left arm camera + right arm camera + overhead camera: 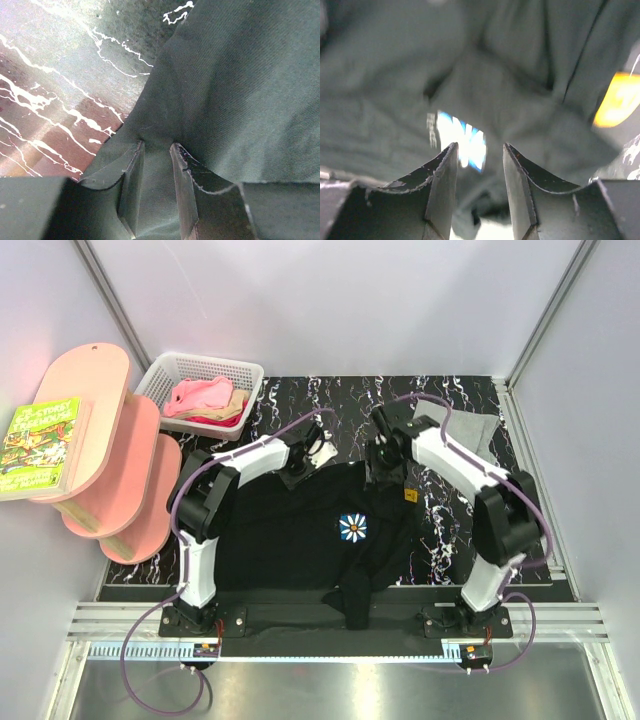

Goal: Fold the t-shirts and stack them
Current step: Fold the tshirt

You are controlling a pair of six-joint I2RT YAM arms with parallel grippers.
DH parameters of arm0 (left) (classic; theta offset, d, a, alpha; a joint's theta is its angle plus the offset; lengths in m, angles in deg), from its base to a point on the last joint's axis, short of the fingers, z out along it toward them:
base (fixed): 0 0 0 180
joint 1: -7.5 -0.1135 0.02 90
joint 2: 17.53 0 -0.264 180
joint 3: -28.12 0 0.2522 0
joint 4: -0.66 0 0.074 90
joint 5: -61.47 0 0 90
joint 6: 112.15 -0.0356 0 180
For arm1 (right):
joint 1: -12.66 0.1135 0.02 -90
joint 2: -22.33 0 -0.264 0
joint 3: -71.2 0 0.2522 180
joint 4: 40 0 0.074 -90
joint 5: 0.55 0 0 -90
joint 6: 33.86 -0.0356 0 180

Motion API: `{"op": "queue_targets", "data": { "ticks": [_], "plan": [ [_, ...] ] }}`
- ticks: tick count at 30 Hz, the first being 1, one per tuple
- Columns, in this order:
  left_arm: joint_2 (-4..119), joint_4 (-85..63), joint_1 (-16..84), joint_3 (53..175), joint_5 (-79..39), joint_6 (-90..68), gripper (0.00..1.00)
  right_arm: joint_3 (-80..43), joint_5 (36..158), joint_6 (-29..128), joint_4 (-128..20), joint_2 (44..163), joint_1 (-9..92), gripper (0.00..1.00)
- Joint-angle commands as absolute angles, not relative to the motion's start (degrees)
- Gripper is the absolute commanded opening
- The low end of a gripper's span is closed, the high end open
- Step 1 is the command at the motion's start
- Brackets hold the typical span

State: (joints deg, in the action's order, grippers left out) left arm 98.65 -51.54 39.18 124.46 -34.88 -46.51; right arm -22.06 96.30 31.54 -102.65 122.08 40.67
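Observation:
A black t-shirt [300, 535] with a white daisy print [352, 528] lies spread on the marbled table, one corner hanging over the near edge. My left gripper [303, 466] is at the shirt's far left edge. In the left wrist view it [156, 145] is part open over a fold of the black cloth [240, 85], which fills the gap between the fingers. My right gripper [384, 474] hovers over the shirt's far right part. In the right wrist view it [480, 146] stands open with nothing between its fingers, above the blurred black cloth [380, 90] and daisy print [462, 140]. A light grey t-shirt [472, 428] lies at the back right.
A white basket [170, 368] at the back left holds pink, tan and red shirts [205, 400]. A pink tiered shelf [110, 450] with a book [38, 445] stands at the left. A small yellow tag [408, 497] shows on the black shirt.

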Motion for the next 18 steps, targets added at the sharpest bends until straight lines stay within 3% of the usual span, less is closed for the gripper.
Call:
{"op": "queue_targets", "data": {
  "ticks": [1, 18],
  "plan": [
    [97.43, -51.07, 39.50, 121.68, -34.33, -46.32, 0.34, -30.61, 92.18, 34.78, -102.01, 130.78, 39.38, 0.48],
    [94.09, -50.81, 40.20, 118.96, -33.80, -47.02, 0.34, -38.18, 94.02, 37.33, -101.93, 143.71, 34.02, 0.43]
  ]
}}
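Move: The black t-shirt's far edge, which the right hand goes for, lies about 10 cm ahead of it and 9 cm below. Also about 9 cm below that hand are the flower patch, 3 cm back and 4 cm left, and the yellow patch, 3 cm ahead and 7 cm right; the grey folded stack is 18 cm ahead, 16 cm right. From the left hand, that edge stretch is about 4 cm ahead, 16 cm right, about 1 cm below. Right hand swings about 7 cm forward, then sinks 7 cm towards the t-shirt's far edge, fingers part-open. ##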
